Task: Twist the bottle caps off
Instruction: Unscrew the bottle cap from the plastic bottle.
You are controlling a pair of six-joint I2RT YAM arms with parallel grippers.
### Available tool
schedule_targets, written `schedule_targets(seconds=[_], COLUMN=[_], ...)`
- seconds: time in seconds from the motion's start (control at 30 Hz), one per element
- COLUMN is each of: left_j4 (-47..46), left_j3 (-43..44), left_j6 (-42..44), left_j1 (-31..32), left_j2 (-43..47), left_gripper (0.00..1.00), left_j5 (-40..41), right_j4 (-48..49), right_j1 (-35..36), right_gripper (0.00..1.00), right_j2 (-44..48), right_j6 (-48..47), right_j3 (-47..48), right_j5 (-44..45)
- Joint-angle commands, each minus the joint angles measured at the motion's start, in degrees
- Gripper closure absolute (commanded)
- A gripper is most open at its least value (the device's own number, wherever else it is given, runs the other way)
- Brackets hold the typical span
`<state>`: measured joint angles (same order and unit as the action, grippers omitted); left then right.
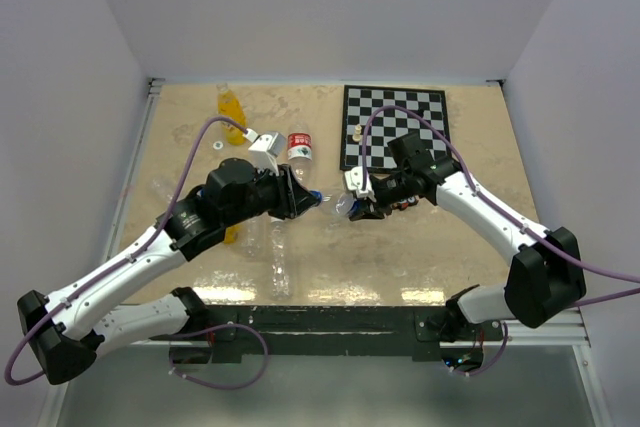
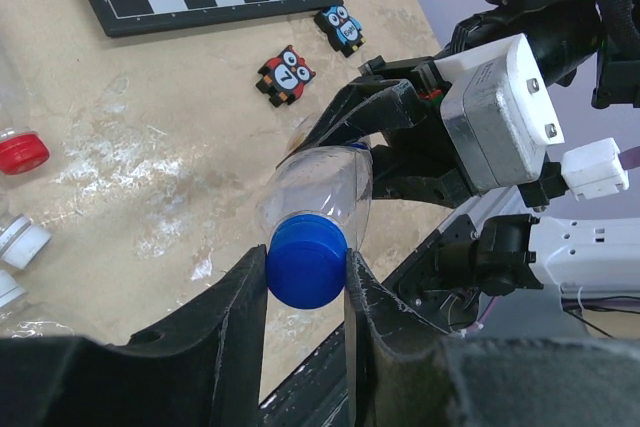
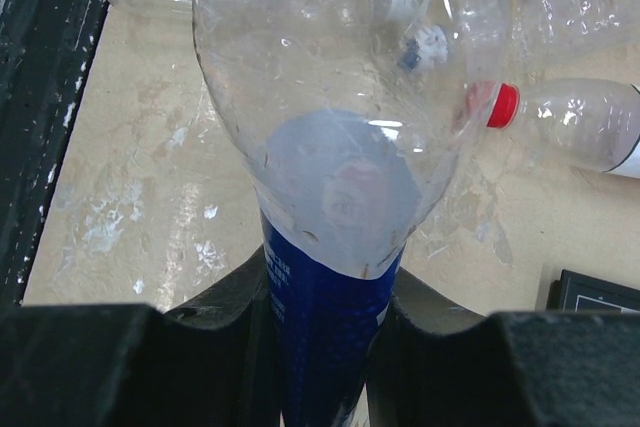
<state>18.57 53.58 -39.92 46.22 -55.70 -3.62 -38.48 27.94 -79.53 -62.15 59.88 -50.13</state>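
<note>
A clear bottle (image 2: 322, 185) with a blue-and-white label (image 3: 325, 342) hangs on its side above the table, between my two grippers. My right gripper (image 3: 325, 332) is shut on its labelled body; its fingers (image 2: 395, 117) show in the left wrist view. The bottle's blue cap (image 2: 306, 263) sits between the fingers of my left gripper (image 2: 306, 272), which press on both of its sides. In the top view the left gripper (image 1: 311, 199) and right gripper (image 1: 357, 206) face each other at mid-table. An orange-yellow bottle (image 1: 231, 111) lies at the back left.
A chessboard (image 1: 395, 127) lies at the back right, with two owl figures (image 2: 285, 75) beside it. A red-capped clear bottle (image 3: 575, 122) and other clear bottles (image 1: 270, 247) lie on the table. A red-labelled bottle (image 1: 300, 146) lies behind my left gripper.
</note>
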Motion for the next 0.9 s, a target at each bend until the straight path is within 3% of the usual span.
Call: schedule_targets(seconds=[0.0,0.2,0.3,0.47,0.73,0.87], left_j4=[-3.36,-3.19,-2.48,-0.73,-3.88,-7.40], left_j3=[3.28,3.20,3.02,3.46,-6.19,-7.44], left_j6=[-0.51,5.02,9.50,22.84,61.42,67.42], left_j1=[-0.51,-0.51,-0.43,-0.43,-0.51,-0.51], left_j2=[0.77,2.35,4.10,7.27,13.51,11.68], left_gripper=[0.89,0.31,0.07,0.02,0.01,0.00], left_j5=[3.35,2.04,1.07,-3.04,-25.72,-25.39], right_j4=[-1.07,-1.25,-1.25,-1.16,-0.90,-0.72], right_j1=[0.00,0.01,0.01,-0.08,0.01,0.01], right_gripper=[1.00,1.00,1.00,1.00,1.00,1.00], right_j2=[0.34,0.51,0.43,0.51,0.42,0.34], right_j6=[-2.01,-2.10,-2.27,-2.19,-2.10,-2.01], right_j3=[1.12,1.21,1.21,1.21,0.94,0.86], right_j5=[-1.20,-1.29,-1.29,-1.20,-0.94,-0.94])
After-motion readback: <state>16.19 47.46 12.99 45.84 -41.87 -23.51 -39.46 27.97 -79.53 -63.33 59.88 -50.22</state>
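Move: The blue bottle cap sits between the left fingertips, right at that hand's point. The tilted plastic bottle's middle is about 8 cm to the right of it, level fore and aft, and 6 cm lower. Lying on the table some 18 cm below is the red-capped bottle, its middle about 18 cm ahead and 5 cm left. From the right hand, which grips the bottle's body, the blue cap is roughly 11 cm left, 1 cm ahead and 8 cm up. Up and a little left first, the left hand opens wide and lets go of the blue cap, rising some 4 cm; then it swings back towards the robot about 5 cm while sinking a little, away from the cap. Meanwhile the wrist rolls roughly 60 degrees clockwise as seen looking along its fingers, undoing its last twist. The right hand stays put and keeps its grip on the bottle. ##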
